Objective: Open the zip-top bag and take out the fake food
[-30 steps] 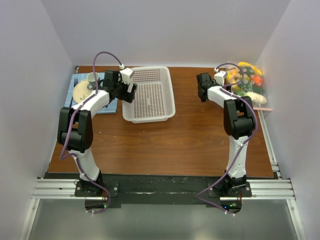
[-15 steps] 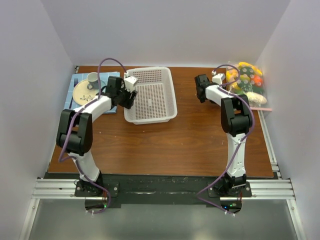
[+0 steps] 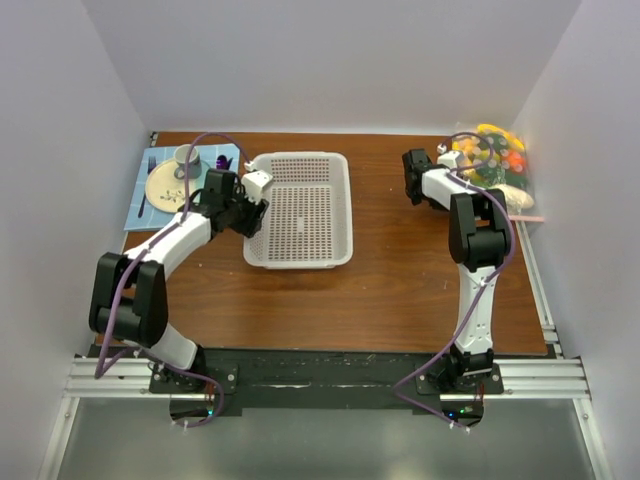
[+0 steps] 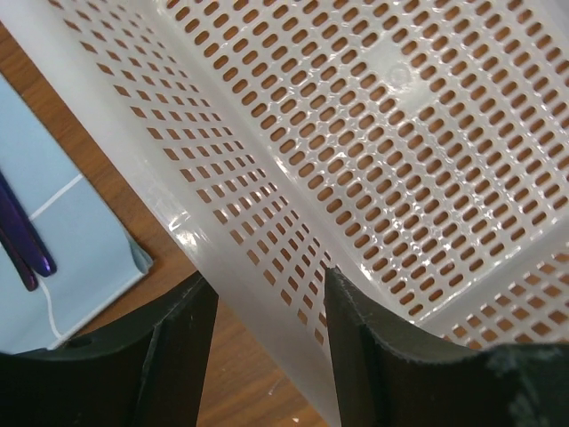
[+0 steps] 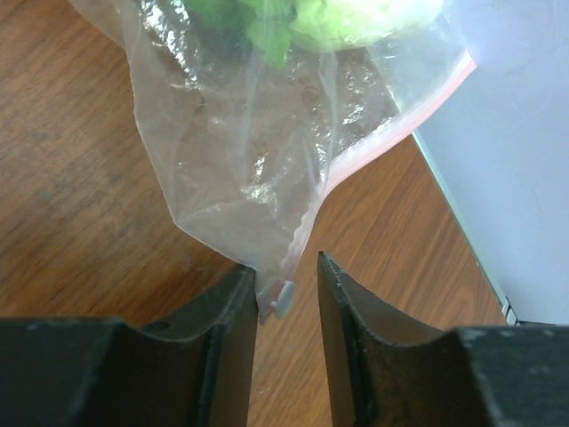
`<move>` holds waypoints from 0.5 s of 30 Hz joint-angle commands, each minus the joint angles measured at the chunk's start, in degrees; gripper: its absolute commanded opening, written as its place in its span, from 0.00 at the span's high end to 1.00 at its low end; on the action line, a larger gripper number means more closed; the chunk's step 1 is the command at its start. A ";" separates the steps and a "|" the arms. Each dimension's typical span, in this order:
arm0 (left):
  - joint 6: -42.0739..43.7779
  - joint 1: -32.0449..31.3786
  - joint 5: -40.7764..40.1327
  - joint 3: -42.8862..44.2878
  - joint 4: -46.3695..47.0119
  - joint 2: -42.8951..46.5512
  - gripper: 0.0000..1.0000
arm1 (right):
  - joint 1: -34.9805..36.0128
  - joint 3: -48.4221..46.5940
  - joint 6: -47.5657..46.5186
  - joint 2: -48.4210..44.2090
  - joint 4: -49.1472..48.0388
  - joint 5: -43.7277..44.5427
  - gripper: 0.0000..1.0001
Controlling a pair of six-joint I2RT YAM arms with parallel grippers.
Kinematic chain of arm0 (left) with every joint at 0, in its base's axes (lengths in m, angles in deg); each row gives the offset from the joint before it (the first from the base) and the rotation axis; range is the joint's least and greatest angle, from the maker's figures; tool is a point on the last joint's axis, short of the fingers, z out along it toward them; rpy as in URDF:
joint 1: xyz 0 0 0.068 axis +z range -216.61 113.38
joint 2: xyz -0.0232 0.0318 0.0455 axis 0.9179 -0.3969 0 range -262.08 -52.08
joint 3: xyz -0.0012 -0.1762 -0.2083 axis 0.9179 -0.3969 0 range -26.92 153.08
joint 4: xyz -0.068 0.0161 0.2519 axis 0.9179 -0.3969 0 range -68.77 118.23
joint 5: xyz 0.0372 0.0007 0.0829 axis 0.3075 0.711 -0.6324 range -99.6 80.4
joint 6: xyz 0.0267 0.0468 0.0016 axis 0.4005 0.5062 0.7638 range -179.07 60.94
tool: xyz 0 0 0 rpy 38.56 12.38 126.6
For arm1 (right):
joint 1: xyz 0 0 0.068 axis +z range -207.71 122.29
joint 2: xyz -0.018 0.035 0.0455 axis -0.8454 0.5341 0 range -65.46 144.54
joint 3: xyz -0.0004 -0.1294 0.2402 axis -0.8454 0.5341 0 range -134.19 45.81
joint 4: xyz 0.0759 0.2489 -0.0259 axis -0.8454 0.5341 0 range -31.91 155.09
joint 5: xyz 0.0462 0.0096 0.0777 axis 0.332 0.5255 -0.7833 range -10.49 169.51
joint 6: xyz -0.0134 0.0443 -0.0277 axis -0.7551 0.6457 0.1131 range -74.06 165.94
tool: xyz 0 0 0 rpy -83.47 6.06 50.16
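Observation:
The zip-top bag [image 3: 492,165] lies at the back right against the wall, full of the fake food [image 3: 497,148] in yellow, orange and green. In the right wrist view the bag's clear corner [image 5: 249,169] and its grey slider [image 5: 283,298] sit between the fingers of my right gripper [image 5: 284,267]. The corner touches the left finger, and a gap shows before the right finger. The pinkish zipper strip [image 5: 400,116] runs up toward the wall, and green food [image 5: 356,18] shows at the top. My right gripper [image 3: 418,178] stands just left of the bag. My left gripper [image 3: 252,215] is shut on the white basket's left wall [image 4: 258,240].
The white mesh basket [image 3: 300,158] sits mid-table. A blue mat [image 3: 140,205] at the back left carries a plate [image 3: 160,188], a cup [image 3: 186,155] and a purple utensil [image 4: 22,240]. White walls close in on three sides.
My left gripper has closed on the basket's wall and dragged the basket toward the near side. My right gripper's jaws have narrowed around the bag's corner.

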 commanded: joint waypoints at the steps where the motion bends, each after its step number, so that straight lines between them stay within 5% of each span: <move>1: -1.00 -3.26 3.59 -1.76 -1.17 4.91 0.45 | 0.06 0.66 1.89 -1.29 1.78 -0.98 0.77; 2: -1.27 -3.70 3.85 -2.03 -1.87 5.27 0.45 | 0.15 0.92 2.41 -1.47 1.96 -1.33 0.82; 3: -1.44 -4.31 4.21 -2.38 -2.31 5.54 0.45 | 0.15 1.01 2.59 -1.99 2.48 -2.12 0.99; 10: -1.97 -5.64 4.39 -7.13 -2.32 8.08 0.46 | 4.09 9.96 4.26 -11.20 1.96 -3.62 1.00; 15: -2.50 -5.99 4.47 -8.10 -1.96 8.26 0.46 | 13.05 15.69 6.28 -19.03 2.13 -3.09 1.00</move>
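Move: My left hand has the basket's left side wall between its fingers; the basket's middle is about 13 cm right and 4 cm farther out, with the plate some 24 cm left and 11 cm ahead of this hand. The bag's slider corner hangs almost between my open right fingertips, perhaps 1 cm forward. From this hand the bag's middle is about 7 cm ahead and 5 cm right, and its pale food piece is some 8 cm right, level fore and aft, both slightly lower. I shut my right fingers on the bag's slider corner, sinking a little as they pinch it. Then I pull back towards my base by about 5 cm and left by some 4 cm, rising at the end. Meanwhile my left hand, fingers still half open around the basket's side wall, goes on dragging it back about 5 cm and rightwards, turning slightly clockwise. ##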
